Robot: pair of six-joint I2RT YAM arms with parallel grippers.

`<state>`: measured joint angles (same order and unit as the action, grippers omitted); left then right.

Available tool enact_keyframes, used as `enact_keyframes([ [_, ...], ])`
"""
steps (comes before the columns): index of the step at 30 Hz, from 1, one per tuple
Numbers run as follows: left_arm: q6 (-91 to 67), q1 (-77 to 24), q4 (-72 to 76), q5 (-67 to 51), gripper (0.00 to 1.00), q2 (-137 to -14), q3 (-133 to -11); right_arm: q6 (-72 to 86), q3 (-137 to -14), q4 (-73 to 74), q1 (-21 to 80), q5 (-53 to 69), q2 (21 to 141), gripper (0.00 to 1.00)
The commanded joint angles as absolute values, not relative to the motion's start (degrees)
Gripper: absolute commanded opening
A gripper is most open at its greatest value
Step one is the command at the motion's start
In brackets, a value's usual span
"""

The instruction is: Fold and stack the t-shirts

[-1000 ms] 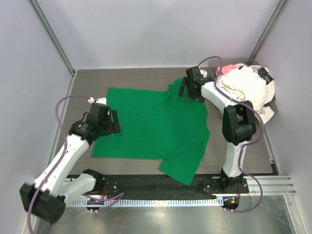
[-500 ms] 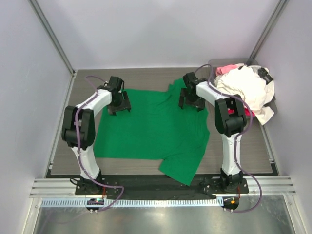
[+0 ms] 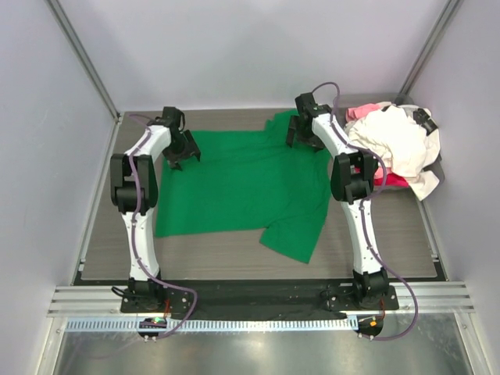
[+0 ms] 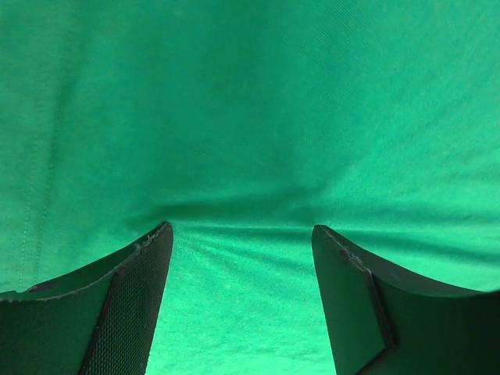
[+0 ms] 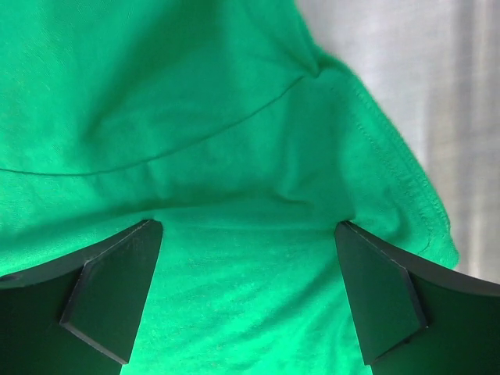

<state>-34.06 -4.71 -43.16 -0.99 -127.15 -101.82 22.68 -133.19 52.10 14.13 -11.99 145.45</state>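
The large bright green t-shirt [image 3: 242,183] lies spread on the grey table, with one sleeve hanging toward the front at the lower right. My left gripper [image 3: 178,148] is at the shirt's far left corner. In the left wrist view the left gripper [image 4: 242,228] is open, its fingertips pressed down on the green cloth [image 4: 250,117]. My right gripper [image 3: 301,134] is at the shirt's far right sleeve. In the right wrist view the right gripper [image 5: 248,224] is open and pressed on the cloth [image 5: 195,101] near its hemmed edge. Small wrinkles run between both pairs of fingertips.
A heap of white cloth [image 3: 394,141] with pink [image 3: 361,112] and red [image 3: 391,180] pieces sits at the back right corner. Bare table [image 3: 234,254] shows in front of the shirt. Walls close in on the left, right and back; the metal rail runs along the near edge.
Both arms have reached farther back and the green shirt has slid away from the front edge with them. The left arm swung from the shirt's left side to its far left corner.
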Motion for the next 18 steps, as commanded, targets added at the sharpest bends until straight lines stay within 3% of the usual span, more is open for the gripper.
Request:
enact_keyframes([
  [1, -32.5, -2.0, -45.8, -3.3, 0.73, -131.8, -106.8, 21.0, -140.0, 55.2, 13.3, -8.7, 149.2, 1.00],
  [6, -32.0, -2.1, -47.4, -4.1, 0.74, -121.0, -105.9, 19.8, -135.6, 52.7, 13.4, -5.5, 140.8, 1.00],
  [11, -35.2, -2.1, -44.3, 4.1, 0.74, -102.6, -89.2, 19.5, -127.5, 51.0, 14.1, -5.5, 127.9, 1.00],
  [15, -41.7, -1.8, -44.3, 13.3, 0.75, -87.4, -71.5, 21.8, -108.1, 48.7, 15.7, -5.9, 110.4, 1.00],
  [18, -49.1, 1.5, -43.6, 12.7, 0.75, -76.4, -58.0, 25.7, -90.7, 45.6, 18.1, -9.2, 100.5, 1.00],
])
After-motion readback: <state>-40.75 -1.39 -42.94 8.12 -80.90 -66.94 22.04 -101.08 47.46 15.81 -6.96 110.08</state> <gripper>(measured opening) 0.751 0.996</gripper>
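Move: Both open grippers are down on the spread green t-shirt. Its middle lies about 20 cm right of the left hand and 5 cm back. From the right hand it is some 18 cm left and 12 cm back. The shirt's near left corner sits roughly 23 cm back and 6 cm left of the left hand. The clothes bin stands level with the right hand, about 28 cm to its right. Finish the forward smoothing stroke with both open grippers: slide the fingertips another 1 to 2 cm out over the green t-shirt, then lift both clear. Bring the left gripper back about 15 cm and up some 12 cm, drifting left past the shirt's left edge while it turns a little counter-clockwise; draw the right one back about 10 cm and up 12 cm. Keep all fingers open. ##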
